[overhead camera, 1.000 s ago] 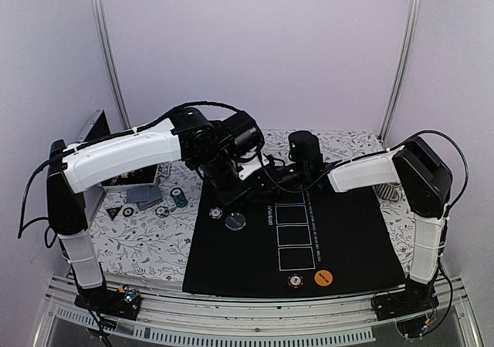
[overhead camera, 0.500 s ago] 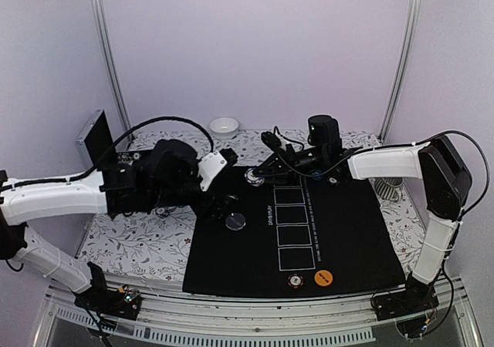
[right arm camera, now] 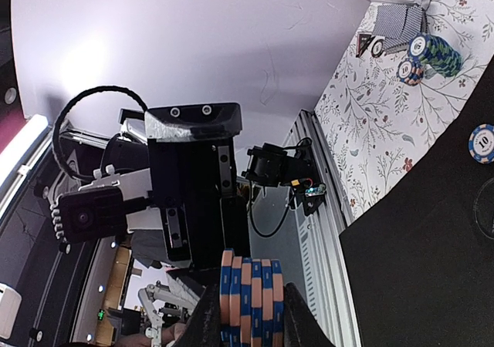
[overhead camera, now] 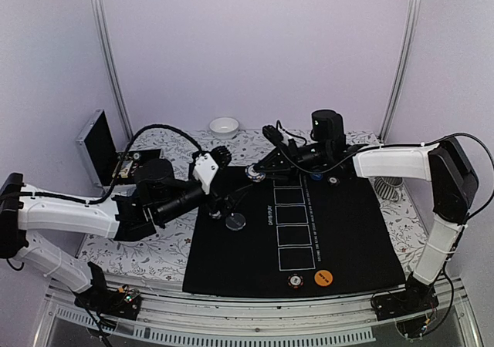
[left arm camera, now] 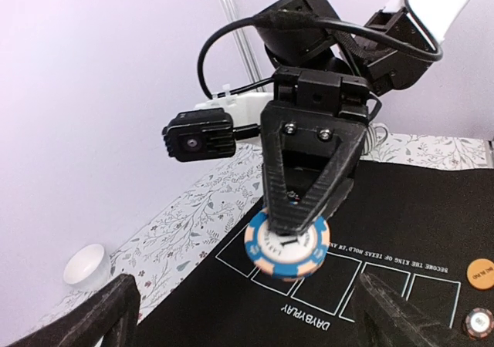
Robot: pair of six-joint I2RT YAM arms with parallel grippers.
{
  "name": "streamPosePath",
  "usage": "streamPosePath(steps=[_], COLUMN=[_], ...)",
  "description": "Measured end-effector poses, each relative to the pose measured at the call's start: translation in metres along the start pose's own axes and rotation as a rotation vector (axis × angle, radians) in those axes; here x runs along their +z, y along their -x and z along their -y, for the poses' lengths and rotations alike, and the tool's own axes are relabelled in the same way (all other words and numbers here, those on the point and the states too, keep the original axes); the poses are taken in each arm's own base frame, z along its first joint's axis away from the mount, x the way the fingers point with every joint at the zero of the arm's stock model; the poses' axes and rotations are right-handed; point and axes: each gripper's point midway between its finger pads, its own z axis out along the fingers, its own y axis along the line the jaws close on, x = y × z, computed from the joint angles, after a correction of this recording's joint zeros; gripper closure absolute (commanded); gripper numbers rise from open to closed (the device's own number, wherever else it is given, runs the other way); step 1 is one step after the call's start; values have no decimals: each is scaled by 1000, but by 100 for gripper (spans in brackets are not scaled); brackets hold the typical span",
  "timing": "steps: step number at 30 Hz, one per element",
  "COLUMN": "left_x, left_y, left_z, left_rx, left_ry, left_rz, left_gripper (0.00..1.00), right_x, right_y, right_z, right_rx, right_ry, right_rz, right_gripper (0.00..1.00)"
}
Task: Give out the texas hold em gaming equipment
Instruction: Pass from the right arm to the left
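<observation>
A stack of blue-and-orange striped poker chips (right arm camera: 248, 301) is clamped edge-on between my right gripper's fingers (right arm camera: 292, 316). From above, that right gripper (overhead camera: 252, 174) hovers over the far left corner of the black mat (overhead camera: 347, 239). The left wrist view shows the same stack (left arm camera: 287, 247) straight ahead, held from above. My left gripper (overhead camera: 224, 204) is open and empty, low over the mat's left edge, its fingers (left arm camera: 93, 316) wide apart and short of the stack. One blue chip (right arm camera: 482, 143) and a dark disc (overhead camera: 235, 222) lie on the mat.
A green chip stack (right arm camera: 440, 54) and playing cards (right arm camera: 401, 19) lie on the floral cloth left of the mat. An orange disc (overhead camera: 323, 278) and a red chip (overhead camera: 295, 281) sit at the mat's near edge. A white bowl (overhead camera: 224, 126) stands at the back, an open case (overhead camera: 96, 139) far left.
My left gripper has opened, and the left arm has dropped and drawn back to the left, away from the right gripper. The right gripper keeps the chip stack and has shifted slightly.
</observation>
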Motion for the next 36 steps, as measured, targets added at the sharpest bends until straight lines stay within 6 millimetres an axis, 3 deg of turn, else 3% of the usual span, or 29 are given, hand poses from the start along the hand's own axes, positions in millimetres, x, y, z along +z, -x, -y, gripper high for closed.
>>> streamPosePath(steps=[5, 9, 10, 22, 28, 36], left_x=[26, 36, 37, 47, 48, 48], left_y=[-1, -7, -7, -4, -8, -9], left_z=[17, 28, 29, 22, 18, 19], left_rx=[45, 63, 70, 74, 73, 68], left_ry=[-68, -112, -117, -112, -105, -112], left_rz=[5, -3, -3, -3, -14, -16], left_gripper=[7, 34, 36, 35, 53, 100], right_x=[1, 1, 1, 1, 1, 0], right_y=[0, 0, 0, 0, 0, 1], right_z=[-1, -1, -1, -3, -4, -5], right_rx=[-1, 4, 5, 1, -3, -5], right_ry=[-3, -5, -6, -5, -3, -6], right_rz=[5, 5, 6, 7, 7, 14], right_gripper=[98, 98, 98, 98, 98, 97])
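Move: The chip stack, held face-on to the left gripper in the right fingers, is about 5 cm to the left hand's right, 3 cm ahead of it and 2 cm lower. Down on the mat, some 24 cm below the left hand, the clear disc is level with it and about 1 cm to its left; the loose white-blue chip is roughly 7 cm to its left and 1 cm ahead. From the right hand point, the stack sits only about 1 cm to the left. Bring the wide-open left gripper about 5 cm to the right onto the chip stack, easing some 2 cm forward and 1.5 cm down, with a slight clockwise turn. Start narrowing the fingers as you arrive, hold them part-closed while creeping forward, then pinch the stack by its rim. Keep the right gripper still, holding its grip throughout. ##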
